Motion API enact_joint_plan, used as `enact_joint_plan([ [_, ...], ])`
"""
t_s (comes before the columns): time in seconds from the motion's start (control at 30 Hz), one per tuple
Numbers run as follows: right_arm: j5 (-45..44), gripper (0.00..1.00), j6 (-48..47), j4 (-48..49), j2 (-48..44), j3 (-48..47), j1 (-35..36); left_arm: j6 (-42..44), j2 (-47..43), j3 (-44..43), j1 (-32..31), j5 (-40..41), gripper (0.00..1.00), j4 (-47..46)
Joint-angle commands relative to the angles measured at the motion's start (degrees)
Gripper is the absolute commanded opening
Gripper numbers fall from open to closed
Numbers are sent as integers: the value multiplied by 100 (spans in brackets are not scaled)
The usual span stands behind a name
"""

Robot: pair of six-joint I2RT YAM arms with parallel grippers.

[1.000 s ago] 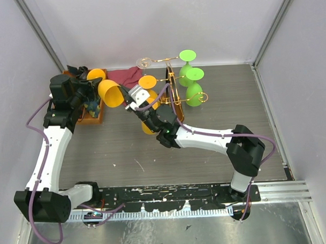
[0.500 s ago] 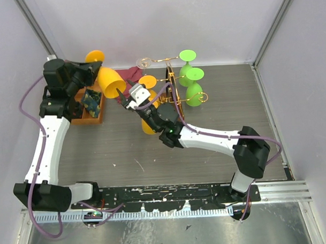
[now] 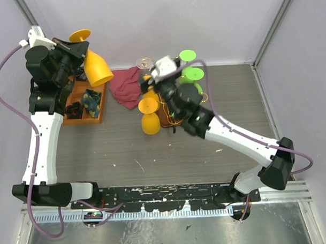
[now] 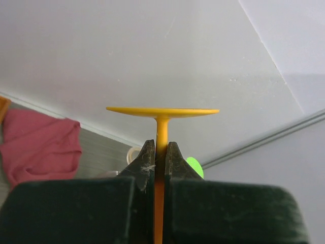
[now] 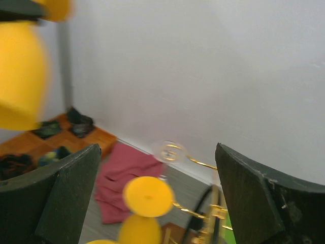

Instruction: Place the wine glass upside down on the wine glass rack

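My left gripper is raised high at the back left, shut on the stem of a yellow wine glass. In the left wrist view the fingers pinch the stem just under the flat foot. A second yellow wine glass hangs foot-up on the left side of the gold wire wine glass rack. My right gripper hovers above that glass, open and empty. In the right wrist view, the hanging yellow glass and the rack's wires lie below the right gripper.
Two green glasses hang on the rack's right side and a clear glass on its back arm. A crumpled red cloth lies left of the rack. An orange tray with dark rags sits by the left wall.
The right gripper opened, moved away from the yellow glass in the left gripper and rose up and back. The left arm lifted its yellow glass higher and toward the back-left corner.
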State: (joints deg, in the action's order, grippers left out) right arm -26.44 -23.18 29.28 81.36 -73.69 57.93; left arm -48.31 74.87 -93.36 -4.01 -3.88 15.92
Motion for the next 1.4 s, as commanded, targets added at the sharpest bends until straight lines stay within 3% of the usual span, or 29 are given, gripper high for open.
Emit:
enact_joint_plan([
  [0.0,-107,100,1263,-2263,-22,-1237,-1311,1403,-97,-252,-119,150,0,-393],
  [0.1,15,100,1392,-2617,25,-1591,-2128,2299,-170,-23,-654,217,0,-842],
  [0.27,-79,100,1341,-2730,-80,-1562,-2798,4216,-445,729,-2298,1085,0,-1918],
  [0.57,367,100,2063,-2779,-136,-1243,-4256,5538,-1015,2362,-4599,1867,0,-4244],
  [0.73,527,100,2277,-2785,-147,-1053,-4838,5948,-782,2979,-5733,2335,0,-5663],
  [0.9,683,100,2454,-2786,-156,-935,-5241,6148,37,3317,-6514,2950,0,-7055],
  [1.17,792,100,2379,-2737,-229,-759,-5538,6500,1291,3436,-7116,3957,0,-8933],
  [1.37,952,100,2344,-2674,-270,-589,-5697,6563,1803,3286,-7271,4515,0,-9147],
])
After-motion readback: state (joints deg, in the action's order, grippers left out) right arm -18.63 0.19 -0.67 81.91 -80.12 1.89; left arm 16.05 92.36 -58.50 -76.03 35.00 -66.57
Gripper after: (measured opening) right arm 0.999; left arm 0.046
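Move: The left hand, already pinching the upturned orange wine glass by its stem, is bound for the rack's free front-right hook, about 38 cm right, 15 back and 13 below. The hung front-left orange glass is some 20 cm right and 16 back; the nearer green glass some 35 right and 7 back, both roughly 15 lower. From the right hand the hook lies about 22 cm right, 3 back, 9 below. Left hand swings the glass some 35 cm right, back and lower towards the hook; right hand clears rightward. ##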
